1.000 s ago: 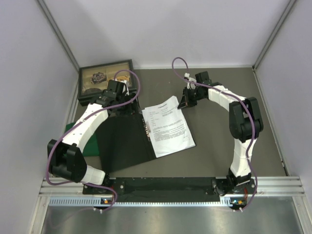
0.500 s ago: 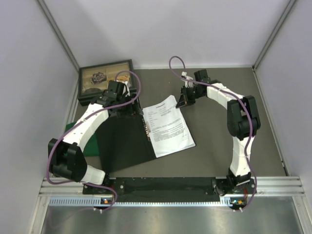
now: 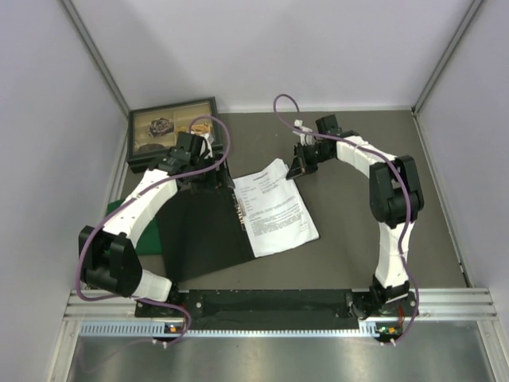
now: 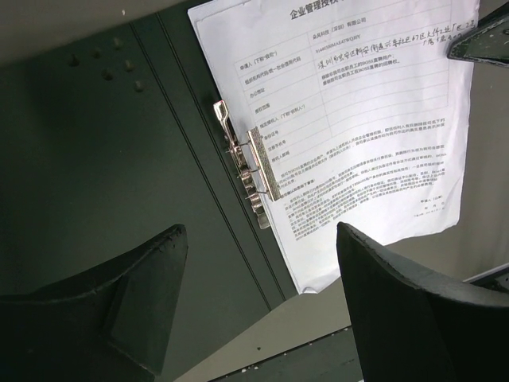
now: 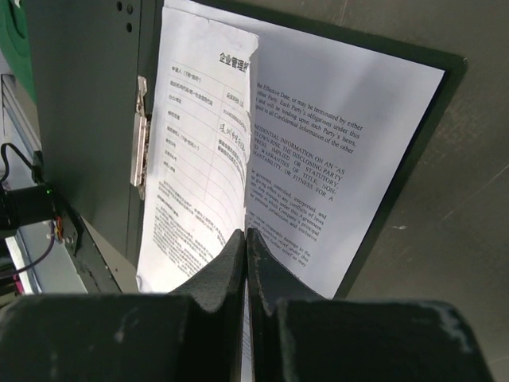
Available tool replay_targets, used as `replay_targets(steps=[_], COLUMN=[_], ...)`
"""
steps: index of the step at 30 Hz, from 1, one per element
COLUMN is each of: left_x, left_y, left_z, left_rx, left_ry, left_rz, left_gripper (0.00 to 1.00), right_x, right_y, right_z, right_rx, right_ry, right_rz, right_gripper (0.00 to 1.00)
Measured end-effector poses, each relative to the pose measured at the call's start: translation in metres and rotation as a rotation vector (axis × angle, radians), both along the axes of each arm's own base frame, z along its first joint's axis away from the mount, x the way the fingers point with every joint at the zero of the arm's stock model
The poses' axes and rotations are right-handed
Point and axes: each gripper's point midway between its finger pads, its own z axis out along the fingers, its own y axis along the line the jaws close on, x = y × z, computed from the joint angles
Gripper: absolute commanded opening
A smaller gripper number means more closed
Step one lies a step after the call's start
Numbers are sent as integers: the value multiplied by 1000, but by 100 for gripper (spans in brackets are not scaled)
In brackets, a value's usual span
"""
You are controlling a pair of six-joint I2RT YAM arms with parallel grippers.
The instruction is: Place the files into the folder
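The folder (image 3: 203, 231) lies open, black inside up, with its metal clip (image 3: 237, 208) along the spine. The files (image 3: 274, 213), printed white sheets, lie on its right half. My right gripper (image 3: 300, 167) is shut on the far edge of the top sheet (image 5: 203, 167), which stands curled up off the English-text sheet (image 5: 342, 183) below it. My left gripper (image 3: 208, 177) hovers open and empty over the folder's far edge. The left wrist view shows the clip (image 4: 246, 163) and the top sheet (image 4: 358, 119) beyond its fingers (image 4: 151, 270).
A black glass-lidded box (image 3: 171, 127) stands at the back left, behind the left arm. A green cloth (image 3: 147, 239) pokes out from under the folder's left side. Grey walls close in the table on both sides and at the back.
My right gripper has shifted slightly left with the sheet's edge in it, and the sheet's far corner has curled further in. The left arm has not moved.
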Motion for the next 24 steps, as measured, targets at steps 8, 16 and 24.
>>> replay_targets(steps=[8, 16, 24], left_x=[-2, -3, -1], left_y=[-1, -1, -3], left_z=[-3, -4, -16], left_rx=[-4, -5, -3], left_ry=[11, 15, 48], left_rz=[-4, -6, -7], left_gripper=[80, 80, 80], right_x=[1, 5, -1], right_y=[5, 8, -3], right_z=[-3, -8, -21], right_rx=[9, 23, -55], right_ry=[19, 45, 90], right_rz=[-13, -74, -161], right_gripper=[0, 13, 70])
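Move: My closed right fingers are at the top sheet's outer edge, near its far corner; the sheet's middle lies about 11 cm back and 5 cm left of them, roughly 1 cm below. The clip is some 12 cm back and 17 cm left, the bare cover about 17 cm back and 29 cm left. From my open left hand, the sheet is about 4 cm back, 16 cm right and 9 cm below. I ease my right hand less than 1 cm left at the sheet's edge, then sink about 2 cm, drifting back slightly to the right, as my fingers open from shut to a bit over half and let go of the edge. My wrist turns some 10 degrees clockwise. My left hand, still wide open, sinks about 1.5 cm over the clip side of the folder. ##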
